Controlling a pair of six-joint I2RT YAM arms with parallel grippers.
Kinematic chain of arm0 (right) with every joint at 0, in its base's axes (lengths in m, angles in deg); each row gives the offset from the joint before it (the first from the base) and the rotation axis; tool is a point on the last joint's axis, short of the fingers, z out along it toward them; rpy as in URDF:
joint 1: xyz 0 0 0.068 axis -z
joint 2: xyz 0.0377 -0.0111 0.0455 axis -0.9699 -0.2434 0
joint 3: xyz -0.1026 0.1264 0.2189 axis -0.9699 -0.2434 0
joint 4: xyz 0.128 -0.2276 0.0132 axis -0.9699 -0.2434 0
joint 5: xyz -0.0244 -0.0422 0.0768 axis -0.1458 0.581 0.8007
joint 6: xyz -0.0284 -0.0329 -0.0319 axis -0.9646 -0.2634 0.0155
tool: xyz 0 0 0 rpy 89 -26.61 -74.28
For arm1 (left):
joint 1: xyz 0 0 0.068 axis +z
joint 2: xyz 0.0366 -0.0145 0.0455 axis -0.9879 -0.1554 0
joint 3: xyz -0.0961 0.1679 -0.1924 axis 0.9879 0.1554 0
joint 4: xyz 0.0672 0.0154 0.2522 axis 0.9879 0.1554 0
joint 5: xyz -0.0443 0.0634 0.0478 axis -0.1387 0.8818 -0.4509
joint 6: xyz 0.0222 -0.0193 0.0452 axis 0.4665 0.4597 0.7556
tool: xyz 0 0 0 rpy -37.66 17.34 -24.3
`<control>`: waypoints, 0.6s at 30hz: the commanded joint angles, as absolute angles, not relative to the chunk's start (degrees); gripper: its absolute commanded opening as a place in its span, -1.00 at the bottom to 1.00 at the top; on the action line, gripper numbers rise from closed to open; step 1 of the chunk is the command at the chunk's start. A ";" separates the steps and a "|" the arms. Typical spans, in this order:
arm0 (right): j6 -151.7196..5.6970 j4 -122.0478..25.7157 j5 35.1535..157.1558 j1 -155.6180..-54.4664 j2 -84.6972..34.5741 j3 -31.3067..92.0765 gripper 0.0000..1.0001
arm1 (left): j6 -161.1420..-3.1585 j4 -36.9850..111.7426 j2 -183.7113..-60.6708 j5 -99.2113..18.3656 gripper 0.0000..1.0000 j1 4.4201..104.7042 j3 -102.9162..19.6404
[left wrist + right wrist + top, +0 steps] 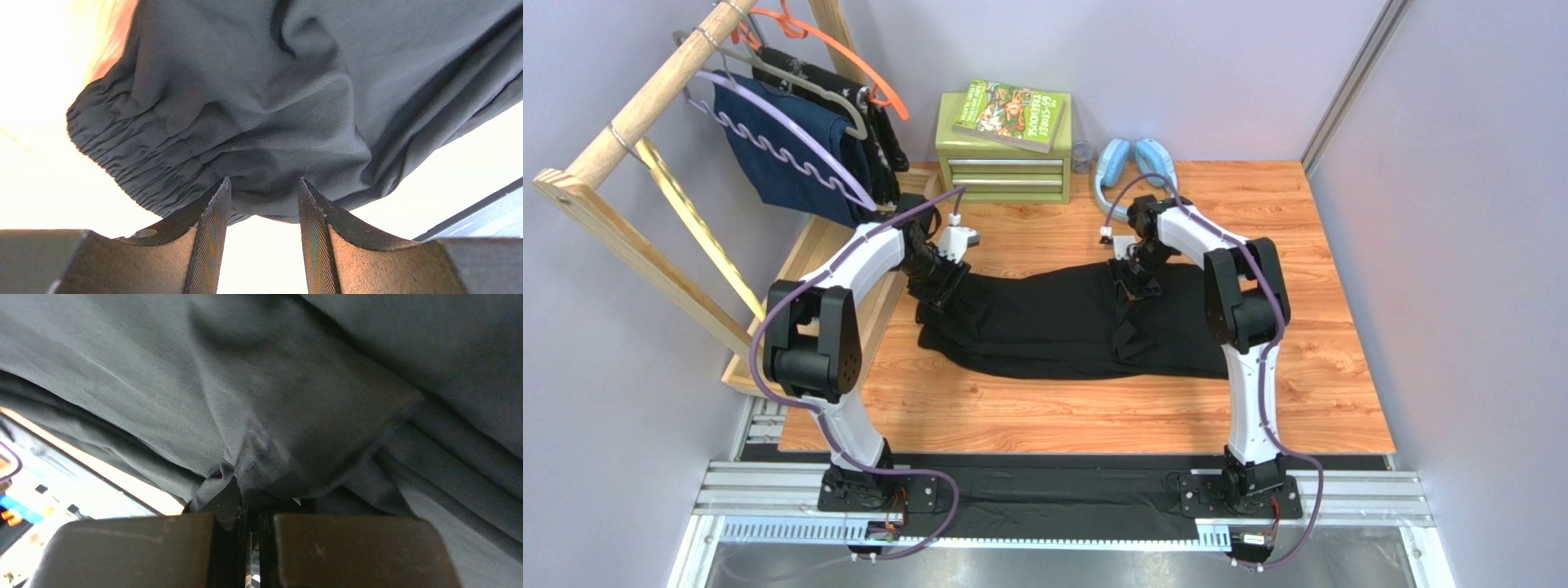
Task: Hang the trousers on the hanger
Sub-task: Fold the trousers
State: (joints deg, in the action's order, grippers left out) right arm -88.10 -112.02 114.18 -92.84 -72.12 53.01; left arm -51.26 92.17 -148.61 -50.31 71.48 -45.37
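Observation:
The black trousers (pixel 1063 331) lie crumpled across the middle of the wooden table. My left gripper (pixel 940 288) hovers over their left end. In the left wrist view it (pixel 263 184) stands open, its tips just at the edge of the gathered waistband (pixel 141 159), with nothing pinched between them. My right gripper (pixel 1133 279) sits near the trousers' upper middle. In the right wrist view it (pixel 248 499) is shut on a pulled-up fold of the black fabric (pixel 307 416). The lavender hanger (pixel 795 145) hangs on the rack at the back left, apart from both grippers.
A wooden rack (pixel 634 116) leans at the left, carrying a navy garment (pixel 787 172), an orange hanger (pixel 854 61) and dark clothes. A green drawer box (pixel 1004 172) with a book (pixel 1014 113) and blue headphones (pixel 1136 159) stand at the back.

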 commanded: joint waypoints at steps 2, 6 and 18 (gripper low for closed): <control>-92.72 -109.71 101.72 -86.56 -69.76 48.89 -1.00 | -53.25 91.34 -146.02 -54.57 0.02 71.66 -45.23; -98.89 -110.41 97.22 -81.20 -67.12 43.62 -1.00 | -53.61 90.02 -145.22 -56.33 0.02 71.66 -44.79; -99.62 -120.42 108.97 -71.87 -61.68 48.96 -1.00 | -55.54 87.82 -146.98 -60.90 0.00 68.58 -45.32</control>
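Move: The right fingers already pinch the leg end of the trousers, laid back over the legs. The folded right edge lies about 18 cm to this hand's right and 5 cm nearer the base; the waistband is some 38 cm left and 5 cm back, the headphones about 22 cm straight ahead. For the left hand, half open above it, the waistband is about 5 cm below, 4 cm back and 1 cm left. Rightward, low over the table, the right hand drags the folded trousers by the pinched leg end, about 18 cm and easing slightly back, quick until it slows at the end; its wrist turns some 10 degrees clockwise and tilts, its grip kept. The left hand, fingers still half open, drifts about 3 cm right and rises slightly, without gripping the cloth. ##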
